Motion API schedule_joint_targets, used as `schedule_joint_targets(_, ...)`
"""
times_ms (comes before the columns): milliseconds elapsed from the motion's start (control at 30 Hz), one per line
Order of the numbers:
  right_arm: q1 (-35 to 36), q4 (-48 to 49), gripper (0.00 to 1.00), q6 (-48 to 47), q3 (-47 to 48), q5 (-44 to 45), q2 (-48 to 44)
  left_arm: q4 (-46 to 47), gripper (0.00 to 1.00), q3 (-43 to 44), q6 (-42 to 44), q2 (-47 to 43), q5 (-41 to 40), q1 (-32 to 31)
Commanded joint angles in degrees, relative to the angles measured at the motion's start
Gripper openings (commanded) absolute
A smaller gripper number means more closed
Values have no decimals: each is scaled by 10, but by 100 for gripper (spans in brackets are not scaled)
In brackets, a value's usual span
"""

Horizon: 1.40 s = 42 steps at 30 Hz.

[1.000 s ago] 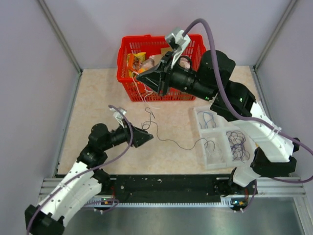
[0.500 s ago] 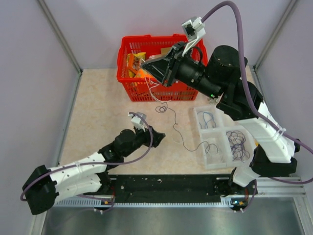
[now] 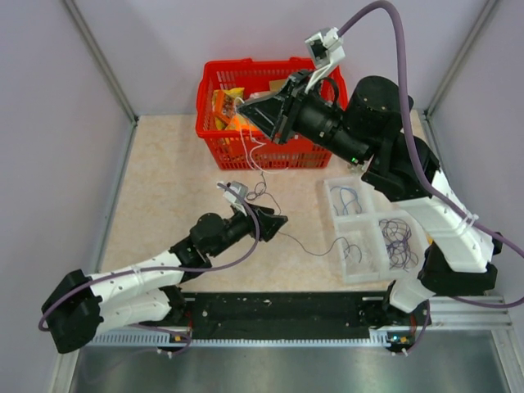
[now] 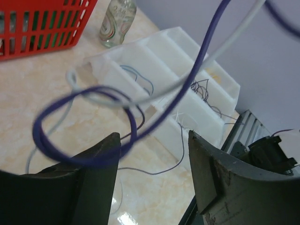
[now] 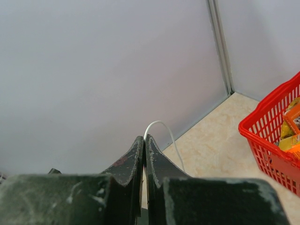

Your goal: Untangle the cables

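Observation:
My right gripper [image 3: 244,110] is raised in front of the red basket and shut on a thin white cable [image 3: 255,160] that hangs down to a small tangle [image 3: 260,191] above the table. In the right wrist view the white cable [image 5: 161,125] arcs out of the shut gripper [image 5: 144,138]. My left gripper [image 3: 281,221] is open just below the tangle. In the left wrist view the gripper [image 4: 153,137] has wide jaws. A dark purple cable [image 4: 44,143] loops past the left fingertip [image 4: 110,145], twisted with the white cable [image 4: 187,80]. A purple strand [image 3: 304,241] trails to the tray.
A red basket [image 3: 214,141] with packets stands at the back, and also shows in the right wrist view [image 5: 265,140]. A clear compartment tray [image 3: 360,274] at the right holds blue and dark purple cables. A small bottle [image 4: 117,18] stands by the tray. Walls enclose the table.
My right gripper rose with the white cable a second ago and has held still since. My left gripper has moved right and up to under the hanging tangle.

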Motion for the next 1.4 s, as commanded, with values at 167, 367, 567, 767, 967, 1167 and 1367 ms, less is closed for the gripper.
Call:
schedule_joint_targets(167, -6, 11, 0, 8, 29, -9, 5, 37, 63, 60, 15, 35, -29, -2)
schedule_joint_targets(367, -6, 11, 0, 8, 25, -8, -5, 8, 60, 99, -16, 67, -78, -2)
schedule_joint_targets(567, -5, 11, 0, 5, 16, -1, -6, 78, 31, 97, -17, 90, -41, -2)
schedule_joint_targets(767, -6, 13, 0, 4, 9, -4, -11, 90, 44, 94, -19, 98, -85, -1)
schedule_joint_targets(967, -5, 13, 0, 1, 1, 0, -19, 109, 20, 118, -16, 131, -47, -1)
schedule_joint_targets(1167, -5, 1, 0, -100, -14, 139, -42, 15, 0, 112, 14, 71, 3, -2)
schedule_joint_targets(1367, -88, 11, 0, -281, 13, 316, -56, -221, 0, 56, 76, -189, -52, -1)
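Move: The purple cable's hanging strand is the left hand's target, about 4 cm ahead, 3 cm to its right and 3 cm above. Its loop hangs some 6 cm ahead, 3 cm left and 3 cm above; the white box lies about 10 cm ahead, 33 cm right and 18 cm below, the red basket some 45 cm ahead, 2 cm left and 10 cm below. For the high right hand the strand is about 5 cm ahead, 7 cm right and 35 cm below. The left hand rises a little and works its open fingers forward and right, about 5 cm, onto the purple strand hanging below the right hand, narrowing them in stages until they pinch it just below the loop, then turns back towards its own left and its base while lifting. The right hand keeps its shut grip on the white cable and stays put high up until the left has closed, then swings about 8 cm to the right and forward, turning some 20 degrees clockwise. ##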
